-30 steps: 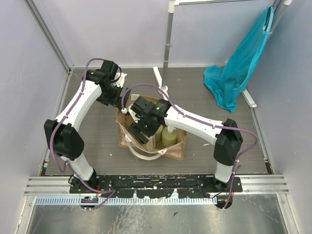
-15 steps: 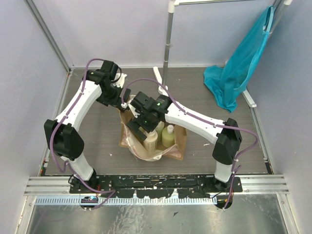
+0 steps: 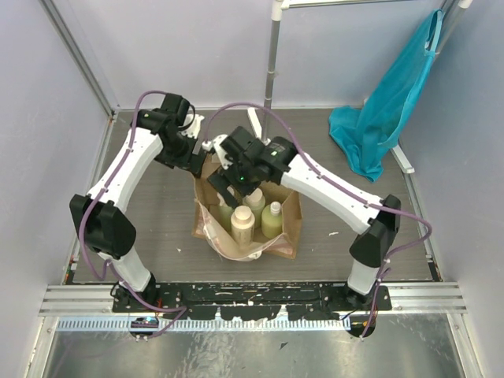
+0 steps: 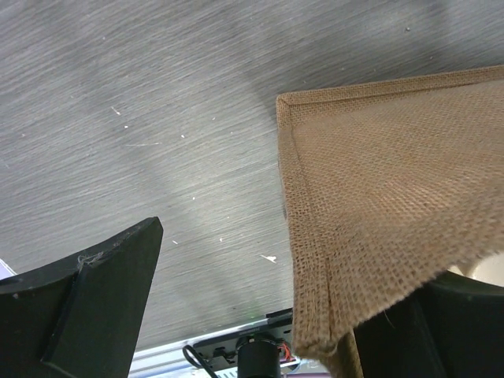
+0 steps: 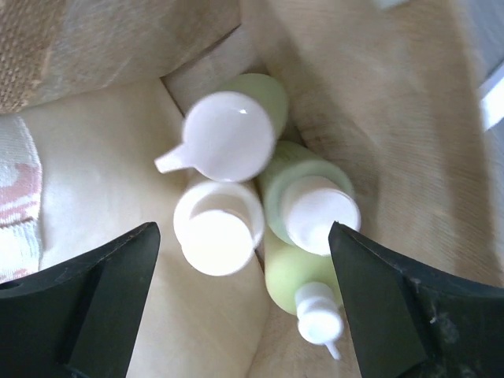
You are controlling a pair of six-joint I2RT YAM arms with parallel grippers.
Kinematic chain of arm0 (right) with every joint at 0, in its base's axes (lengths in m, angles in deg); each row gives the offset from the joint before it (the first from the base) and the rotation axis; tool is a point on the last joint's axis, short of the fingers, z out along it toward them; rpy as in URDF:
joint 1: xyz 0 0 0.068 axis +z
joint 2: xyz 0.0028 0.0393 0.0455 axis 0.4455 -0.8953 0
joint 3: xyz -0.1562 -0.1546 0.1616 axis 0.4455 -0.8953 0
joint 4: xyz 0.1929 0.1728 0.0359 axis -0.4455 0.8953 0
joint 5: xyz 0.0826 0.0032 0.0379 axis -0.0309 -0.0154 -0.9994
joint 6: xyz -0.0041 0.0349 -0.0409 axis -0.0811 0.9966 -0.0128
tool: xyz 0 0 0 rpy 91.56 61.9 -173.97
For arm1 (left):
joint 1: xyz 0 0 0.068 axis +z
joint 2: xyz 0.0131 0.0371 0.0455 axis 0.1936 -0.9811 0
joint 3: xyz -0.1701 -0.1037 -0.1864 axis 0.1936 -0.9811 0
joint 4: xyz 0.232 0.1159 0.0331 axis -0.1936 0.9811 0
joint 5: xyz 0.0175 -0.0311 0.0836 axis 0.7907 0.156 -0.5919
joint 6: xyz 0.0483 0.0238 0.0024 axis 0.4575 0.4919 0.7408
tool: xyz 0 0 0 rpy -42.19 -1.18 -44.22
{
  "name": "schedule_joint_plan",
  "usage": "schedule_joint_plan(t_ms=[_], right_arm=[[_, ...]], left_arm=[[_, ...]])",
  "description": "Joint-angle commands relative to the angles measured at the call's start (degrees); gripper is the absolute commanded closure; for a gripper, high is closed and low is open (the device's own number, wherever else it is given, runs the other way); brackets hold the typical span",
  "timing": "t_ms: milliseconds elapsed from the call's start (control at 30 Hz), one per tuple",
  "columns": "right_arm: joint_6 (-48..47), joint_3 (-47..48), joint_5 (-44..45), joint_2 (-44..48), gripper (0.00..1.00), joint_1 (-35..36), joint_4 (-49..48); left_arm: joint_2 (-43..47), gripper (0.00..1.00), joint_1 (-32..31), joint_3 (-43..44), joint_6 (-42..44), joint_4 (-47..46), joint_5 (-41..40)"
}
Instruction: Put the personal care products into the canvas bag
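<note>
The canvas bag [image 3: 288,211] stands open in the middle of the table. Four personal care products stand inside it: a pump-top bottle [image 5: 228,134], a cream-capped one [image 5: 218,239], a green one with a white cap [image 5: 315,209] and a small pump bottle [image 5: 319,315]. They also show in the top view [image 3: 244,224]. My right gripper [image 5: 242,228] is open and empty, above the bottles at the bag's far side [image 3: 236,179]. My left gripper [image 4: 260,276] is open at the bag's far left corner [image 4: 378,181]. The fabric edge lies against its right finger.
A teal cloth [image 3: 378,118] hangs at the back right. A metal pole [image 3: 272,71] on a white base stands behind the bag. Grey walls close in the table. A metal rail [image 3: 252,295] runs along the near edge.
My right gripper has risen out of the bag and moved toward its far edge, empty. The bottles it covered now show inside. The left arm has barely moved.
</note>
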Motion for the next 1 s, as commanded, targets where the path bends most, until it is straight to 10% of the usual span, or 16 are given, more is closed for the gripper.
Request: schedule_joint_plan(t_ms=[0, 367, 733, 967], right_arm=[[1.3, 0.8, -2.1, 8.6, 0.05, -5.7, -2.8], [3.4, -1.0, -5.0, 12.1, 0.03, -21.6, -12.9], [9.3, -4.2, 4.6, 7.6, 0.03, -35.2, -20.4], [7.5, -7.8, 13.8, 4.6, 0.02, -39.3, -25.6]], left_arm=[[1.1, 0.02, 0.3, 5.5, -0.7, 1.7, -0.1], [5.7, 0.02, 0.3, 12.5, -0.5, 4.2, 17.2], [11.1, 0.02, 2.1, 7.2, -5.5, -9.9, -1.2], [8.6, 0.02, 11.7, 0.4, -11.8, -21.1, 5.1]])
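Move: The right hand, open and empty, hangs over the canvas bag, whose middle is some 3 cm right, 1 cm back and 14 cm below. The cream bottle is about 5 cm back and 1 cm right, the green capped bottle 3 cm ahead and 4 cm right, both roughly 13 cm down. The white stand foot lies about 18 cm ahead, 10 cm right and 20 cm below. From the left hand, the bag's middle is about 10 cm back, 13 cm right and 8 cm below. Up and out of the bag, the open right hand sweeps roughly 20 cm forward and 23 cm right past the stand foot, cresting early and then sinking, while turning some 50 degrees clockwise. The left hand, its open fingers still astride the bag's left rim, rises clear of it with a short swing right, then heads forward and left, its fingers tipping forward. ##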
